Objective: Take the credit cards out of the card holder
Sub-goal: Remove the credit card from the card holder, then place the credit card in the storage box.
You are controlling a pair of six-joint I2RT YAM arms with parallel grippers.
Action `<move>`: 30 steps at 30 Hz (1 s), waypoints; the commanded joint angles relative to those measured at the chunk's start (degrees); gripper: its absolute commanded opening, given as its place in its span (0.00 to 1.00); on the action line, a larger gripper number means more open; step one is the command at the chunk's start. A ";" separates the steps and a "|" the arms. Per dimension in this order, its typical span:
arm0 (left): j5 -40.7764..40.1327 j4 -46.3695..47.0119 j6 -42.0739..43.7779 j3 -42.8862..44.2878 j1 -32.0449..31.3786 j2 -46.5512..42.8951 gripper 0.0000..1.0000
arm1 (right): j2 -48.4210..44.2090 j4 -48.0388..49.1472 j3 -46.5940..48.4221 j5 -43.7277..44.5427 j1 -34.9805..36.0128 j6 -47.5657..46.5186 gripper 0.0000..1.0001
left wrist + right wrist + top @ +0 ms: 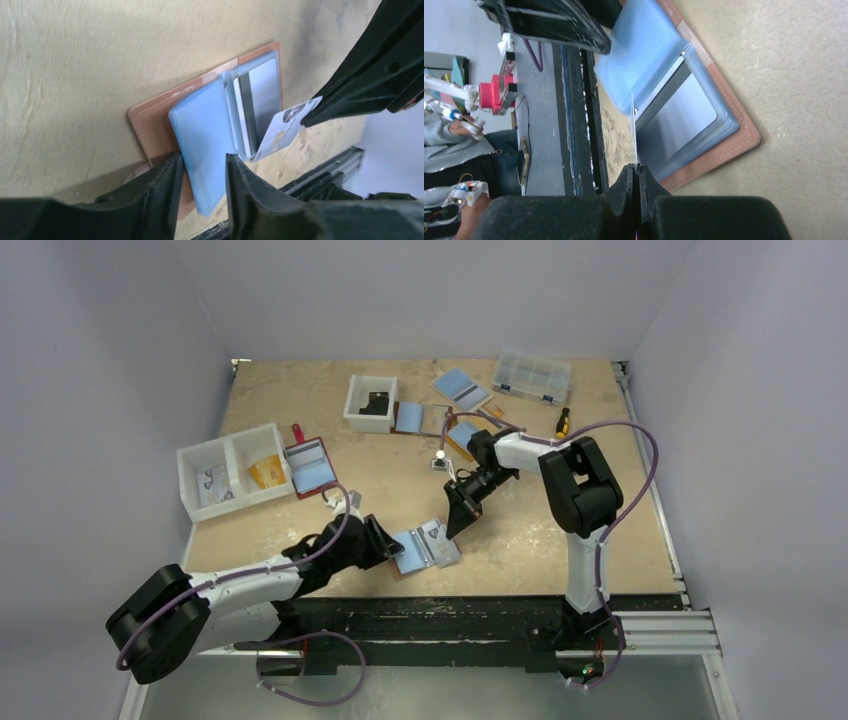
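Note:
The tan card holder (447, 556) (150, 125) (734, 135) lies open near the table's front edge, with its light blue inner pockets facing up. My right gripper (456, 524) (638, 167) is shut on the corner of a pale printed credit card (285, 132) (633, 125), which sticks out of the right half at a slant. A grey card (262, 95) sits in that half's pocket. My left gripper (392, 543) (202, 162) stands at the left half. Its jaws are parted, and the blue flap (205, 135) lies between them.
At the left stand a white two-part bin (230, 470) and a dark red wallet (308, 465). Further back are a small white box (370, 403), other wallets (462, 388), a clear organiser (532, 377) and a screwdriver (563, 422). A black rail (450, 612) runs just in front of the card holder's near edge.

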 commanded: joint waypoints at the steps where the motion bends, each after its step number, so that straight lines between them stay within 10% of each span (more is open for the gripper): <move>1: -6.55 -24.40 7.83 14.39 0.32 0.01 0.43 | -2.89 -6.86 1.66 -0.56 -0.58 -9.72 0.00; 7: -11.40 -36.25 13.78 26.45 0.38 -1.32 0.69 | -6.57 -7.83 2.28 -0.78 -2.13 -11.90 0.00; 15: -11.70 -40.16 18.97 35.80 1.23 -1.96 0.76 | -6.26 -25.66 17.44 -2.40 -11.14 -21.92 0.00; 30: -14.71 -44.57 25.48 45.53 1.86 -8.54 0.89 | -6.98 -17.01 42.11 7.57 -25.53 3.23 0.00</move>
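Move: The credit card is already in the right fingers, its far end just over the brown card holder, whose middle lies about 6 cm left, 1 cm back and 4 cm below. From this hand the orange card holder is some 23 cm ahead and 6 cm right, the screwdriver about 25 cm ahead and 23 cm right. From the left hand, the brown holder's middle is roughly 4 cm right, 2 cm ahead and 2 cm down. The credit card stays pinched as the right hand eases about 1 cm right, then sweeps it forward, up and right, away from the brown holder towards the orange one, tipping the fingers upward and turning clockwise. The left hand opens from a third to nearly wide, leaves the blue flap and rises some 19 cm, drifting forward as it tilts up. ##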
